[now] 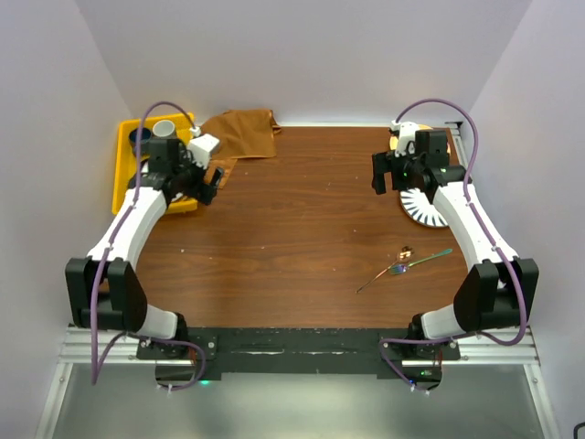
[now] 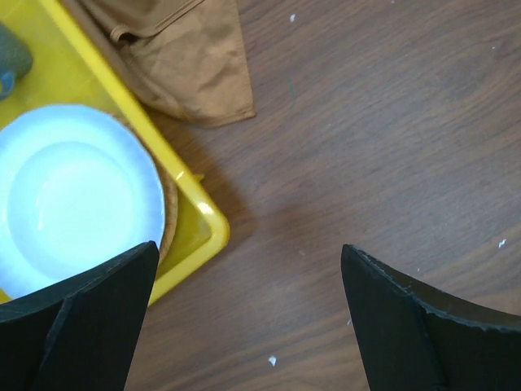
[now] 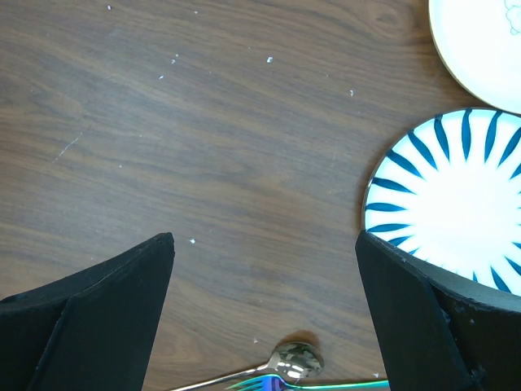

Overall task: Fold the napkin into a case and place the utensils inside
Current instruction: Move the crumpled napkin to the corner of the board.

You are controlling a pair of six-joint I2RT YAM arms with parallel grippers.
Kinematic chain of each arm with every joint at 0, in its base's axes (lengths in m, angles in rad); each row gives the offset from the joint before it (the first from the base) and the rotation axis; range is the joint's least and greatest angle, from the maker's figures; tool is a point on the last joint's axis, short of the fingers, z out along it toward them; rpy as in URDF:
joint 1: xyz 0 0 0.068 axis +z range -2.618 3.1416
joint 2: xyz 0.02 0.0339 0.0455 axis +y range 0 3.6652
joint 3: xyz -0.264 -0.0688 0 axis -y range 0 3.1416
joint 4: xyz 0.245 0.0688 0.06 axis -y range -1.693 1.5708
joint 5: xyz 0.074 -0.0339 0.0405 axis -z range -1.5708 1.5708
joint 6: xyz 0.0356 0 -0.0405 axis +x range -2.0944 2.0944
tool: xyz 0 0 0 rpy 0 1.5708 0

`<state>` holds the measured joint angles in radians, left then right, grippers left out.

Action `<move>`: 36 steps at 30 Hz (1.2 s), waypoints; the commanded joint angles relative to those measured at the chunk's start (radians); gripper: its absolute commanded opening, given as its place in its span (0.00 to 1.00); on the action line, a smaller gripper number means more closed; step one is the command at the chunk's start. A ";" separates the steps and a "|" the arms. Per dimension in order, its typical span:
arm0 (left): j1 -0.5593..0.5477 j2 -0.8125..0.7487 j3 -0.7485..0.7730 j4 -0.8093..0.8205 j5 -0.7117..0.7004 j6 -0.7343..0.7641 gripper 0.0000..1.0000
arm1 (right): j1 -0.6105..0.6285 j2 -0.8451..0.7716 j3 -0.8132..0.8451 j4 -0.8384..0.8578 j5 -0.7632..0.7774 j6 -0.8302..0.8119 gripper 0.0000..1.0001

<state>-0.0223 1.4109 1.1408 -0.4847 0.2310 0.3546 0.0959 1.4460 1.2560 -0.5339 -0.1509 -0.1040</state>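
Observation:
The rust-brown napkin (image 1: 242,133) lies crumpled at the table's back left, beside the yellow tray (image 1: 128,165); the left wrist view has it (image 2: 191,61) at the top. The utensils (image 1: 402,267) lie loose on the wood at the front right; the right wrist view catches a spoon bowl (image 3: 297,360) and an iridescent fork head (image 3: 264,382) at its bottom edge. No case is in view. My left gripper (image 1: 212,186) hangs open beside the tray's corner, holding nothing. My right gripper (image 1: 382,174) hangs open over bare wood, well behind the utensils, holding nothing.
The yellow tray (image 2: 195,236) holds a white plate (image 2: 73,195), a grey cup (image 1: 164,129) and a dark blue cup. A blue-striped white plate (image 3: 456,204) lies at the right, with a pale yellow plate (image 3: 484,41) behind it. White walls close the table's back and sides.

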 commanded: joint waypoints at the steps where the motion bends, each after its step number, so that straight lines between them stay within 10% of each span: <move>1: -0.099 0.107 0.129 0.063 -0.114 0.044 1.00 | 0.004 -0.012 0.003 0.028 -0.024 0.023 0.98; 13: -0.209 0.618 0.606 0.161 -0.134 0.012 1.00 | 0.004 -0.016 -0.007 0.008 -0.036 -0.022 0.98; 36: -0.249 1.025 0.910 0.264 -0.093 -0.042 0.76 | 0.005 0.053 -0.001 -0.012 -0.053 -0.054 0.98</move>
<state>-0.2581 2.4012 1.9816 -0.2531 0.1120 0.3389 0.0978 1.4914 1.2297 -0.5392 -0.2012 -0.1295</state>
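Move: The crumpled napkin's middle lies about 30 cm ahead of the left gripper, 5 cm to its right and 15 cm below. The yellow tray's middle is about 20 cm ahead and 20 cm left of this gripper. The white mug in the tray stands roughly 25 cm left of the napkin's middle, about level with it. From the right gripper the napkin is about 29 cm ahead, 40 cm to the left and 18 cm below. Swing the left gripper forward about 23 cm and some 13 cm to the right, away from the tray and out to the napkin's near right corner. Keep the height at first, then sink about 11 cm as you finish the reach, starting to narrow the wide-open fingers over the hem. Let the right hand sink about 3 cm, still open and empty. ##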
